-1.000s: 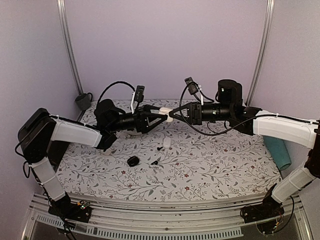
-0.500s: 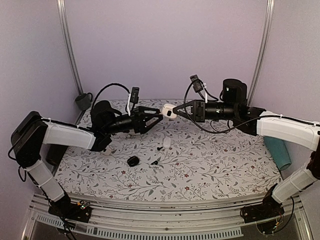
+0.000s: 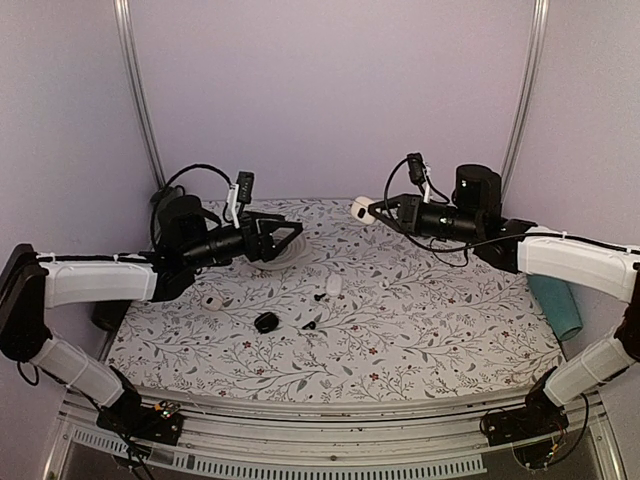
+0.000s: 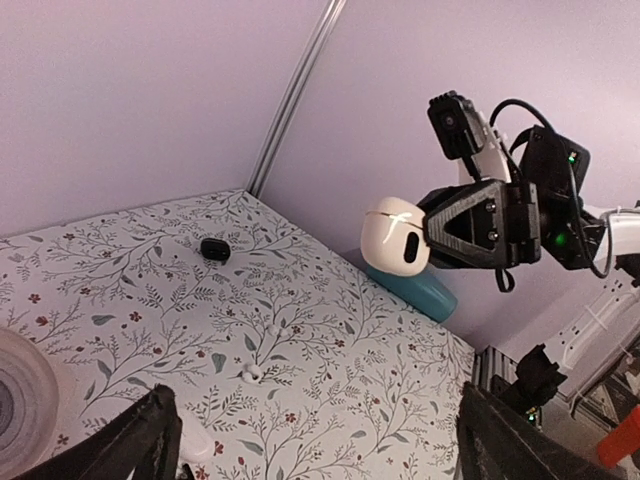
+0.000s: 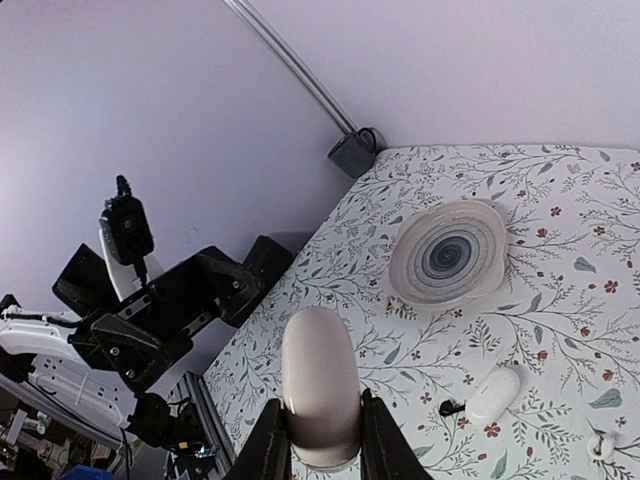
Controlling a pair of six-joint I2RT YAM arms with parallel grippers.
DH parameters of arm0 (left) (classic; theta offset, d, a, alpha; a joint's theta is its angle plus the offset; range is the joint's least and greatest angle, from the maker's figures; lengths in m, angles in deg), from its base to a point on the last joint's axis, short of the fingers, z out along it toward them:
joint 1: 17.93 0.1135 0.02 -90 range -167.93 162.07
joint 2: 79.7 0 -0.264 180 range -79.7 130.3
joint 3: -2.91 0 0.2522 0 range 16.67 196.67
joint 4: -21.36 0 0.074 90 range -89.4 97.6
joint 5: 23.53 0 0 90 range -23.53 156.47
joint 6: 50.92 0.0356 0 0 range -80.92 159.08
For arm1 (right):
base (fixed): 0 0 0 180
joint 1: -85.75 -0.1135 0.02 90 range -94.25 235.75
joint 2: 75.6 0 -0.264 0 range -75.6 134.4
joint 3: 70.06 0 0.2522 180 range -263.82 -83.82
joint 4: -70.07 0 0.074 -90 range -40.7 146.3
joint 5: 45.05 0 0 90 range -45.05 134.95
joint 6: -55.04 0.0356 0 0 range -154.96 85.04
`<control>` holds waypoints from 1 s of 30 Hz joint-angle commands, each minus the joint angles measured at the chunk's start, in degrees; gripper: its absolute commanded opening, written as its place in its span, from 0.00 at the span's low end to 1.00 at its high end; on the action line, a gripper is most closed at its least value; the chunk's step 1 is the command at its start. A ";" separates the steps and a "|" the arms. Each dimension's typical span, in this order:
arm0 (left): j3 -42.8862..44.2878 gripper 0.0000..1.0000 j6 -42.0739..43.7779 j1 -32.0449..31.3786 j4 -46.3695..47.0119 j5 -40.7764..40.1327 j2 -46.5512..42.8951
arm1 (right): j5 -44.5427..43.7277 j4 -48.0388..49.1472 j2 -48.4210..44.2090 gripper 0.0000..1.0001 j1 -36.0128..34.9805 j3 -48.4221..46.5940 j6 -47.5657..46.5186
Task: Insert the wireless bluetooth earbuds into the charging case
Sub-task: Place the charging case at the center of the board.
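The charging case, a smooth white oval shell, is clamped upright in my right gripper, held in the air over the back of the table. In the top view the right gripper holds the case out to the left. My left gripper hangs open and empty well to the left of it, and in its wrist view the left gripper faces the case. Two tiny white earbuds lie loose on the floral cloth; one earbud also shows in the right wrist view.
A round ringed dish sits under the left gripper. A white capsule-shaped object lies mid-table beside small black bits. A black lump is nearer the front. A teal cylinder lies at the right edge.
The two grippers met at the case a second ago. The left one drew back left, open. The right one carried the case right and toward the back.
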 commanded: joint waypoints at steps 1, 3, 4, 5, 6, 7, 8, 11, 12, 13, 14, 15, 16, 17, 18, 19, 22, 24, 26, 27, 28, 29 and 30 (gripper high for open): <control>0.82 0.96 4.39 0.80 -8.36 -4.20 -2.98 | -4.84 1.60 3.56 0.03 3.57 -1.06 5.51; 0.41 0.96 3.92 0.86 -9.23 -4.66 -3.83 | -2.69 1.73 6.58 0.03 5.71 -2.49 7.42; 0.15 0.96 3.69 0.83 -9.75 -4.89 -4.39 | -2.38 1.91 7.84 0.03 6.61 -3.15 7.92; -0.18 0.96 3.36 0.82 -10.60 -5.29 -5.11 | -2.56 2.17 9.01 0.03 7.46 -3.45 8.03; -0.53 0.96 3.25 0.81 -11.56 -5.65 -5.92 | -3.24 2.29 10.00 0.03 7.90 -3.76 8.13; -0.87 0.96 3.27 0.82 -12.73 -5.63 -6.99 | -3.58 2.40 11.07 0.03 8.40 -3.97 8.28; -1.11 0.96 3.93 0.86 -14.21 -5.37 -8.11 | -3.44 2.78 12.05 0.03 8.83 -4.26 8.57; -1.33 0.96 5.30 0.81 -20.90 -6.38 -11.51 | -3.65 3.05 14.76 0.03 9.61 -5.49 8.61; -1.29 0.96 5.27 0.81 -23.06 -7.40 -12.83 | -3.57 3.04 15.66 0.03 9.81 -5.97 8.49; -1.48 0.96 5.10 0.81 -24.72 -8.13 -13.79 | -3.33 3.00 16.60 0.03 10.03 -6.57 8.30; -1.77 0.96 4.73 0.81 -25.75 -8.61 -14.79 | -3.29 2.90 17.62 0.03 10.34 -7.23 8.19; -2.46 0.96 4.06 0.81 -26.37 -9.28 -15.79 | -3.18 2.72 19.05 0.03 10.57 -8.07 8.20; -3.31 0.96 3.07 0.79 -26.43 -9.76 -16.73 | -2.86 2.76 20.13 0.03 10.74 -8.63 8.23; -4.07 0.96 2.28 0.81 -26.11 -9.76 -17.42 | -2.71 2.84 21.18 0.03 10.96 -9.17 8.44; -4.36 0.96 2.09 0.81 -26.02 -9.79 -17.81 | -2.75 2.91 22.28 0.03 11.06 -9.83 8.58; -4.33 0.96 1.88 0.81 -26.23 -10.09 -17.89 | -2.76 2.95 23.37 0.03 11.11 -10.27 8.59; -4.45 0.96 1.09 0.73 -25.14 -11.01 -17.59 | -2.72 3.31 27.38 0.03 11.32 -13.44 8.72; -4.38 0.96 0.44 0.81 -23.52 -12.19 -16.96 | -1.99 3.33 30.16 0.03 11.48 -15.73 9.37; -4.51 0.96 0.27 0.81 -21.50 -13.41 -16.39 | -2.14 3.47 32.27 0.03 11.60 -17.36 9.85; -4.96 0.96 0.04 0.81 -20.03 -14.35 -16.32 | -2.40 3.48 33.08 0.03 11.62 -17.92 10.18; -5.64 0.96 -0.68 0.82 -18.74 -15.51 -16.50 | -2.54 3.58 33.90 0.03 11.63 -18.45 10.61; -6.36 0.96 -1.65 0.83 -17.34 -16.80 -16.70 | -2.63 3.55 34.71 0.03 11.72 -19.06 10.77; -7.39 0.96 -2.49 0.81 -15.89 -17.90 -16.85 | -2.73 3.57 35.51 0.03 11.79 -19.59 11.00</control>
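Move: Below the right hand, which already holds the charging case, the board's center lies about 10 cm ahead, 9 cm to the left and 29 cm down; the white tube is near it, some 8 cm ahead and 9 cm left of the hand. A small white piece lies about 8 cm ahead and 4 cm right, the round dish about 23 cm ahead and 26 cm left. From the empty left hand, that center is roughly 11 cm ahead, 9 cm right and 26 cm down. Swinging forward about 16 cm while sinking some 14 cm, the right hand carries the charging case out and down towards the board, keeping its pinch; its wrist tips nearly 20 degrees down and turns clockwise by about as much. Meanwhile the empty left hand, fingers still wide open, draws off to the left by 6 cm and turns slightly counter-clockwise. ##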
